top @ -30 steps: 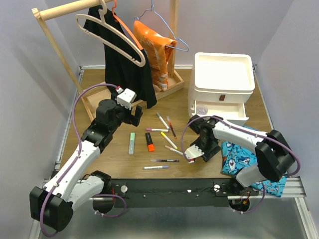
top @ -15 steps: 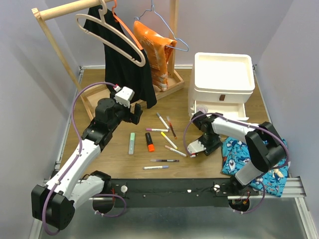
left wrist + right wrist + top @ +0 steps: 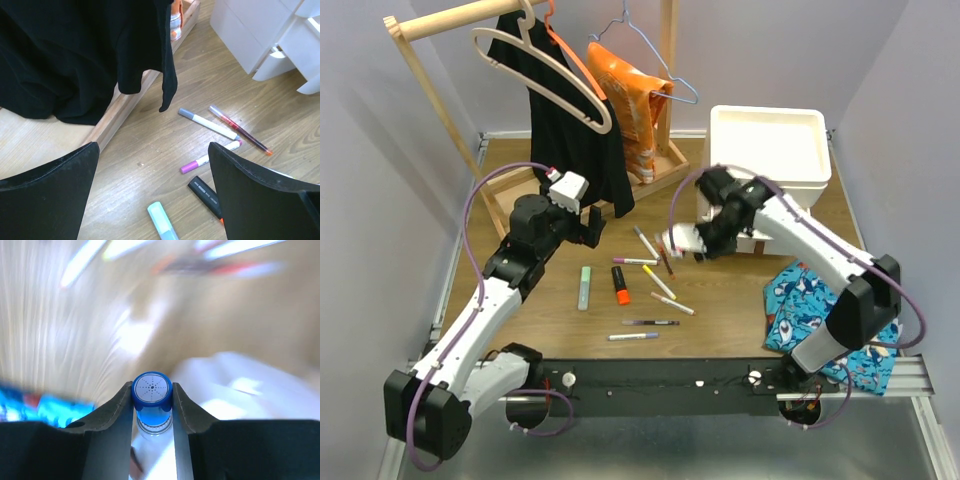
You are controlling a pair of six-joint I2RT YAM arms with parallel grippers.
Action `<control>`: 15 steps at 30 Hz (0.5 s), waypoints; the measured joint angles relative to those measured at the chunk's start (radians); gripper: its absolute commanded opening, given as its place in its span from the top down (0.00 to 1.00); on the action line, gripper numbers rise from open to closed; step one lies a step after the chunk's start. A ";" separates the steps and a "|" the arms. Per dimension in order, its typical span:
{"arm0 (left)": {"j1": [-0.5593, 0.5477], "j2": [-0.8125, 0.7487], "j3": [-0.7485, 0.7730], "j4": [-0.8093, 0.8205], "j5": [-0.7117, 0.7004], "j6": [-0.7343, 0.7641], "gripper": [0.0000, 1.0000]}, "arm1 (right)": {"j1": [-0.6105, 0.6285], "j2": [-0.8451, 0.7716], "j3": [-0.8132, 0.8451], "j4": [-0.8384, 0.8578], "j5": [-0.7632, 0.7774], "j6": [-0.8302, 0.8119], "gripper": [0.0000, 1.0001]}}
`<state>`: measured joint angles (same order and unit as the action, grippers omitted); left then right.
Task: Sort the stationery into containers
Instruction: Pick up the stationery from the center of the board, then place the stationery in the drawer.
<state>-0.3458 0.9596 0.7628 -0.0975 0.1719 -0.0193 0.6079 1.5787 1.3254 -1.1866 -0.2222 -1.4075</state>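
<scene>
In the right wrist view my right gripper (image 3: 152, 396) is shut on a blue-capped tube (image 3: 152, 389) with a clear neck and a white body; the background is blurred. From above, that gripper (image 3: 688, 243) hangs over the table in front of the white drawer unit (image 3: 767, 150). Several pens (image 3: 660, 282), an orange highlighter (image 3: 620, 284) and a pale green highlighter (image 3: 584, 287) lie on the wood. My left gripper (image 3: 586, 226) stands open and empty above them (image 3: 153, 147), over a purple marker (image 3: 200, 162) and the green highlighter (image 3: 162, 220).
A wooden clothes rack (image 3: 420, 25) with a black garment (image 3: 560, 130) and an orange bag (image 3: 630, 110) stands at the back left. A blue shark-print cloth (image 3: 810, 310) lies at the front right. The right arm partly hides the drawer fronts.
My right gripper closed on the blue-capped tube near the cloth, then rose and swung back-left, in front of the drawer unit. The left arm barely moved.
</scene>
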 measured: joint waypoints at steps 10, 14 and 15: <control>0.005 0.051 0.055 0.017 0.022 0.000 0.01 | 0.000 -0.148 0.220 0.184 -0.219 0.636 0.86; 0.005 0.092 0.098 0.027 0.031 -0.001 0.01 | -0.052 -0.259 0.068 0.309 -0.180 0.769 0.87; 0.005 0.100 0.109 0.030 0.032 -0.001 0.01 | -0.080 -0.275 0.037 0.338 -0.165 0.790 0.87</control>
<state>-0.3405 1.0599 0.8715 -0.0673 0.2043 -0.0204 0.5274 1.3037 1.3628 -0.8490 -0.3870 -0.6170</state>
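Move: My right hand already holds the blue-capped tube. The open drawer's middle lies about 11 cm ahead of it, 11 cm to its right and 8 cm below. On the table some 12 cm below that hand, the red pen is about 4 cm ahead and 12 cm left, and the yellow marker 2 cm back and 13 cm left. From my left hand, the drawer is roughly 5 cm ahead, 38 cm right and 19 cm down. With the blue-capped tube still pinched, I swing my right hand quickly up about 12 cm and left some 7 cm, then bring it halfway back right at that height, in front of the drawer's left end. Its fingers tip from downward towards my left as the wrist turns clockwise. My open, empty left hand eases up and forward, about 3 cm. ##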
